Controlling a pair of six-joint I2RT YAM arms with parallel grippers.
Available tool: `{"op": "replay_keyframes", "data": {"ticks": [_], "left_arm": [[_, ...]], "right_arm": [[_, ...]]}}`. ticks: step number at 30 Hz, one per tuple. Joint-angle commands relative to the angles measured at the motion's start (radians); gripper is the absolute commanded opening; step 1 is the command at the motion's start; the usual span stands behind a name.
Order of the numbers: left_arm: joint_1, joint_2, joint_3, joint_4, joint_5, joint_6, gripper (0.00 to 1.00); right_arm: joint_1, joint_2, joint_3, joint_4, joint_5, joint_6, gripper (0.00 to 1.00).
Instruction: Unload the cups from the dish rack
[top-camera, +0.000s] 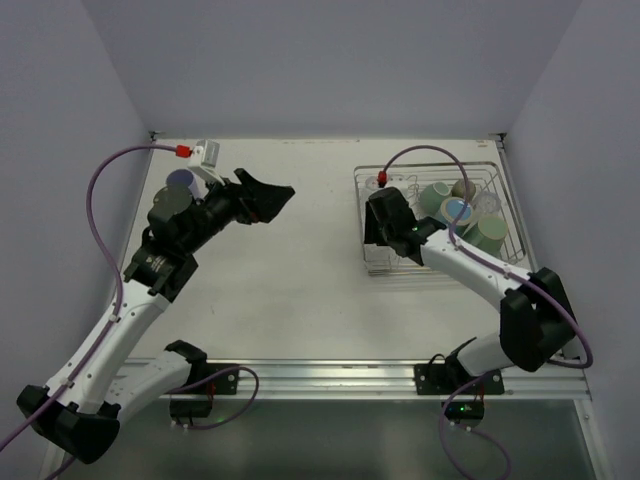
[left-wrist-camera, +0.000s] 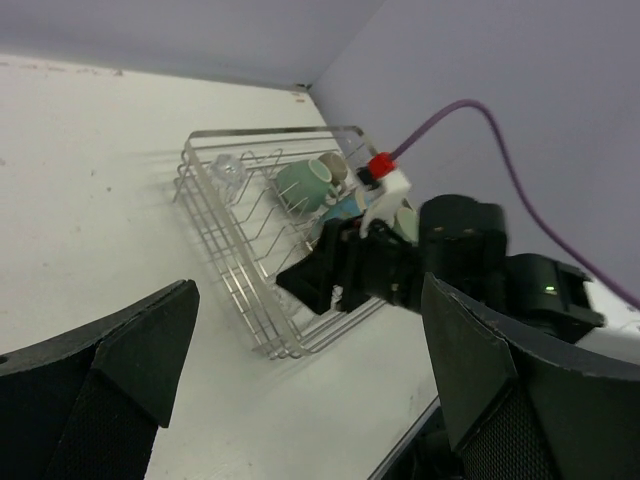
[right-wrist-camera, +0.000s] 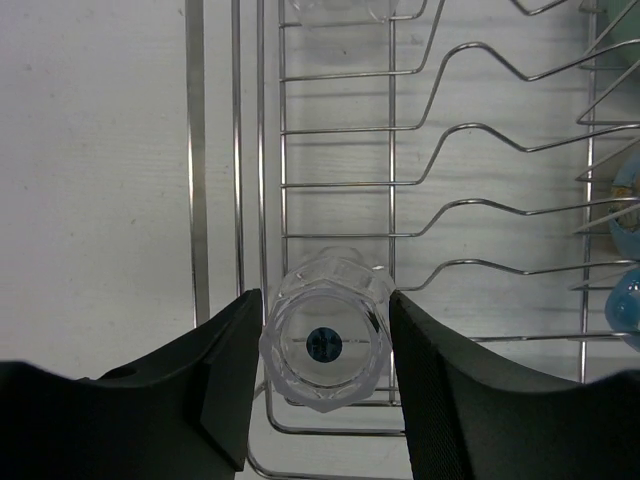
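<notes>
The silver wire dish rack (top-camera: 505, 215) stands at the back right. Inside it, my right gripper (right-wrist-camera: 322, 335) is shut on a clear glass cup (right-wrist-camera: 325, 345) that lies in the rack's near left corner, with a finger against each side of the cup. Further in sit a pale green mug (top-camera: 435, 195), a blue cup (top-camera: 458, 210), a teal cup (top-camera: 488, 235) and a small olive-brown cup (top-camera: 463, 188). A lavender cup (top-camera: 181, 180) stands on the table at the back left. My left gripper (top-camera: 270, 200) hangs open over the table, holding nothing.
A second clear glass (left-wrist-camera: 228, 172) sits in the rack's far left corner. The rack's zigzag dividers (right-wrist-camera: 480, 130) run to the right of the held cup. Walls close in the table at the back and on both sides.
</notes>
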Motion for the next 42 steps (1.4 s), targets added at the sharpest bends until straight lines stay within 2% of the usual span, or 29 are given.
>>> {"op": "replay_keyframes", "data": {"ticks": [1, 5, 8, 10, 13, 14, 15, 16, 22, 25, 35, 38, 39, 41, 42], "left_arm": [[-0.002, -0.013, -0.063, 0.032, -0.056, -0.038, 1.00], [-0.002, 0.000, -0.095, 0.078, -0.046, 0.022, 1.00], [-0.002, 0.013, -0.114, 0.123, 0.008, 0.002, 1.00], [-0.002, 0.045, -0.132, 0.170, 0.055, -0.021, 1.00], [-0.003, 0.108, -0.152, 0.256, 0.205, -0.067, 1.00], [-0.003, 0.119, -0.164, 0.279, 0.226, -0.099, 0.98], [-0.003, 0.130, -0.172, 0.300, 0.241, -0.117, 0.83], [-0.005, 0.145, -0.180, 0.336, 0.250, -0.133, 0.78], [-0.014, 0.181, -0.200, 0.439, 0.321, -0.222, 0.74], [-0.022, 0.194, -0.204, 0.486, 0.353, -0.258, 0.65], [-0.046, 0.230, -0.221, 0.615, 0.392, -0.344, 0.50], [-0.048, 0.227, -0.221, 0.640, 0.378, -0.348, 0.40], [-0.048, 0.224, -0.221, 0.641, 0.370, -0.346, 0.29], [-0.048, 0.219, -0.215, 0.631, 0.344, -0.328, 0.14], [-0.048, 0.213, -0.209, 0.590, 0.329, -0.314, 0.01]], "right_arm": [[-0.002, -0.144, 0.010, 0.040, 0.063, -0.030, 0.21], [-0.002, -0.244, 0.010, 0.041, 0.062, -0.043, 0.20], [-0.002, -0.316, 0.006, 0.066, 0.051, -0.043, 0.18], [-0.012, -0.347, -0.004, 0.121, -0.016, -0.017, 0.18], [-0.019, -0.396, -0.010, 0.232, -0.175, 0.060, 0.17], [-0.019, -0.405, -0.011, 0.266, -0.221, 0.081, 0.17], [-0.017, -0.421, -0.014, 0.305, -0.299, 0.135, 0.17], [-0.017, -0.425, -0.019, 0.377, -0.334, 0.161, 0.17], [-0.019, -0.425, -0.054, 0.578, -0.522, 0.312, 0.18], [-0.019, -0.407, -0.077, 0.639, -0.570, 0.361, 0.18], [-0.017, -0.335, -0.114, 0.750, -0.710, 0.459, 0.18], [-0.019, -0.320, -0.137, 0.782, -0.727, 0.482, 0.18], [-0.019, -0.309, -0.143, 0.787, -0.731, 0.493, 0.18], [-0.019, -0.298, -0.163, 0.814, -0.739, 0.506, 0.20], [-0.019, -0.289, -0.171, 0.819, -0.740, 0.516, 0.23]]}}
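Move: The right hand already grips the clear cup, its middle about 3 cm below the pads; the left gripper waits some 22 cm to its left, 25 above, 5 back. From the left hand the cup lies 22 cm right, 5 ahead, 28 below. From the right hand, another clear cup is 15 cm straight ahead, the green cup 12 ahead and 13 right, the blue cup 9 ahead and 17 right, all at about its height. Right hand lifts the clear cup some 22 cm and leftward; left hand comes 7 cm right, pinching its rim. ##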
